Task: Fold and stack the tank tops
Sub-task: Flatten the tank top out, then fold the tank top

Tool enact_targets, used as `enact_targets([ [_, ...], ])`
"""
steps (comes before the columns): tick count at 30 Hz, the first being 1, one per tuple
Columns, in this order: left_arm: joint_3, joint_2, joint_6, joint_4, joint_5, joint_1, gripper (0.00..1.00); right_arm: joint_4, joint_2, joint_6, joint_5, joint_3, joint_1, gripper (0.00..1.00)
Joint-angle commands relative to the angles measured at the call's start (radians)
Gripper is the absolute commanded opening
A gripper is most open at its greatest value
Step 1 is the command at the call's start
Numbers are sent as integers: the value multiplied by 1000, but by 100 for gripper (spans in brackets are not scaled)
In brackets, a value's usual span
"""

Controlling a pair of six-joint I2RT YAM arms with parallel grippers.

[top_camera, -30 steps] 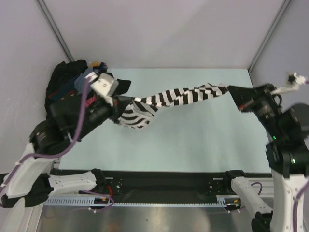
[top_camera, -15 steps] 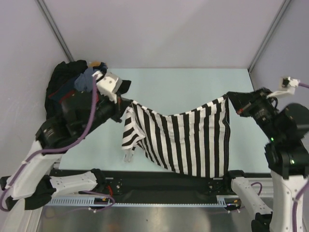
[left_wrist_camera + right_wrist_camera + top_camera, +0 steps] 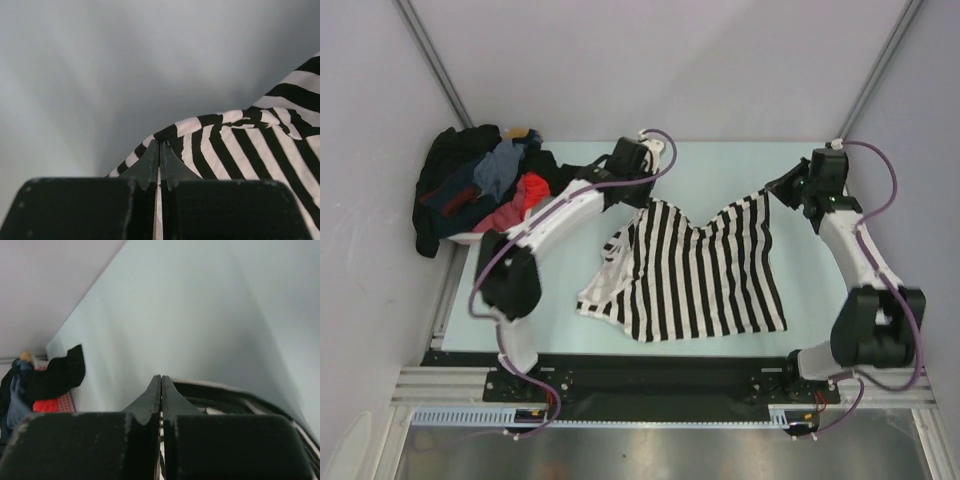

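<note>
The black-and-white striped tank top (image 3: 705,275) lies spread over the pale table, stripes running front to back, its near left hem bunched and folded. Its two far corners are lifted. My left gripper (image 3: 642,198) is shut on the far left corner, and in the left wrist view its tips (image 3: 160,145) pinch the striped cloth (image 3: 240,145). My right gripper (image 3: 775,192) is shut on the far right corner; the right wrist view shows its tips (image 3: 161,379) closed over the striped edge (image 3: 225,392). Other dark tops sit in a heap (image 3: 470,185) at the far left.
A pale pink basket (image 3: 470,238) at the far left corner holds the heap of black, blue and red clothes, also seen in the right wrist view as a dark pile (image 3: 50,380). Grey walls enclose the table (image 3: 720,165) behind and on both sides.
Both arms have reached out to the far side of the table. The striped top, first stretched tight and then hanging towards the near edge, now lies spread on the table.
</note>
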Motion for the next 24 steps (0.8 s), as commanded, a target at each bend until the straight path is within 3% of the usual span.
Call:
enact_targets([
  [1, 199, 172, 11, 65, 44, 43, 0, 194, 161, 50, 43, 80, -47, 0],
  [4, 493, 357, 22, -37, 25, 72, 1, 255, 336, 56, 23, 178, -59, 0],
  [8, 700, 522, 46, -84, 4, 98, 0, 314, 512, 70, -8, 304, -70, 0],
  [14, 681, 583, 82, 28, 14, 130, 0, 341, 712, 79, -38, 494, -91, 0],
  [24, 683, 637, 140, 67, 27, 124, 3, 430, 757, 93, -110, 452, -126, 0],
])
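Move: Each hand still pinches a corner of the striped tank top. The left's spot near the table's far edge lies about 17 cm ahead, 1 cm right and 9 cm down; the right's is some 19 cm ahead, 6 cm right and 11 cm down. The hem's middle trails about 28 cm behind and 14 cm right of the left hand. The red cloth is roughly 13 cm ahead and 25 cm left of the left hand. Both hands, still pinching the tank top, sweep it forward 17–19 cm while lowering it 7–10 cm towards the table. ##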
